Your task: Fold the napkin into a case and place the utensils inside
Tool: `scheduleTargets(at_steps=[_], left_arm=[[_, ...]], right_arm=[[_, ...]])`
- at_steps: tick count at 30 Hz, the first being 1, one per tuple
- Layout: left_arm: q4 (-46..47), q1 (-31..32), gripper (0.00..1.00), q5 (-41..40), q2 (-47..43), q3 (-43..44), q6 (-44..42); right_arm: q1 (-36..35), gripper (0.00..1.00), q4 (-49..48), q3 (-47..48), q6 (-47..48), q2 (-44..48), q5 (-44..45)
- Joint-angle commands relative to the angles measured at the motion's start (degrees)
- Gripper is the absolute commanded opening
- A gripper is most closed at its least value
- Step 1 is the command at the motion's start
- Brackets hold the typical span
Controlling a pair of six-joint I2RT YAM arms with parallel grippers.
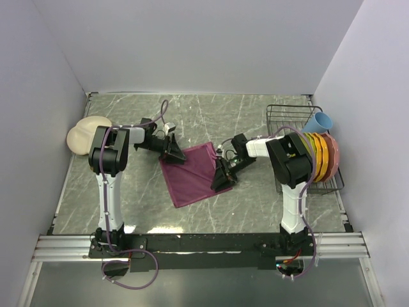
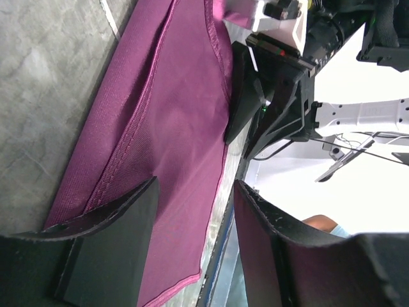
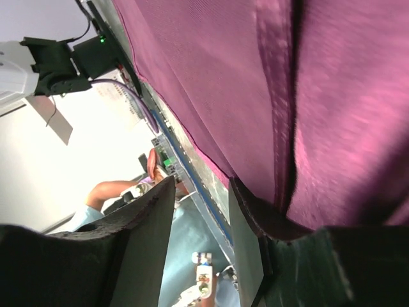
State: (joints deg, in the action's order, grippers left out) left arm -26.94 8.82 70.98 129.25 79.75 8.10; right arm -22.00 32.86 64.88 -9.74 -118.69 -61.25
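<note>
The maroon napkin (image 1: 192, 174) lies spread on the grey table between both arms; a raised hem or fold line runs along it (image 2: 137, 128). My left gripper (image 1: 174, 153) is at its upper-left edge, open (image 2: 195, 185), one finger over the cloth and the napkin's edge running through the gap. My right gripper (image 1: 223, 176) is at the napkin's right edge, open (image 3: 203, 185), nothing between its fingers. There the cloth (image 3: 255, 96) rests against the back of one finger. The utensils are out of view.
A cream divided plate (image 1: 82, 135) sits at the far left by the wall. A wire dish rack (image 1: 291, 118) at the right holds coloured plates (image 1: 323, 157) and a blue cup (image 1: 321, 120). The table's front rail (image 1: 192, 243) runs under the arm bases.
</note>
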Motion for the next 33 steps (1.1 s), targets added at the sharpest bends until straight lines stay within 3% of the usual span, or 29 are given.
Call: scheduleTargets(at_steps=[1,7,13,17,24,33], left_arm=[[-2.9,0.5,0.58,-5.3,1.6,1.4,-6.1],[-13.8,3.1,0.59,-3.2,-5.5,9.7,-17.6],[-8.4,3.8,0.60,-13.0,-10.8,14.4,-20.4],[-9.5,4.5,0.60,-18.6,-4.7,20.9,-21.4],[-10.0,7.0,0.58,-24.4,3.5,30.5,-23.4],[-12.4,10.5,0.54,-21.5,6.9,29.9,-27.2]], right_arm=[[0.2,0.48,2.2,-0.3,0.6,1.3,2.8],[0.2,0.47,8.1,14.4,-0.8,8.0,0.5],[4.3,0.46,5.5,19.9,-1.1,6.1,14.0],[5.0,0.48,4.6,22.5,-1.3,1.4,21.7],[5.5,0.50,1.6,20.5,-1.5,-1.5,25.8],[4.8,0.50,0.4,12.3,-1.7,0.0,22.2]])
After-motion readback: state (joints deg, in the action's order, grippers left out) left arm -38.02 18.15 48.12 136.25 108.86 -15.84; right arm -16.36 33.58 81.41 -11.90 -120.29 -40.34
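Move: The napkin's far corner lies about 8 cm ahead of the left hand and 12 cm to its right; from the right hand it is some 18 cm ahead and 4 cm left, both a centimetre or so down. The napkin's right corner sits roughly 4 cm right of the right hand and 1 cm nearer the base; the near corner is some 21 cm back from the left hand and 2 cm to its left. Both hands hop roughly 11–14 cm forward, left also rightward, land beside the napkin's far corner, then ease back. ##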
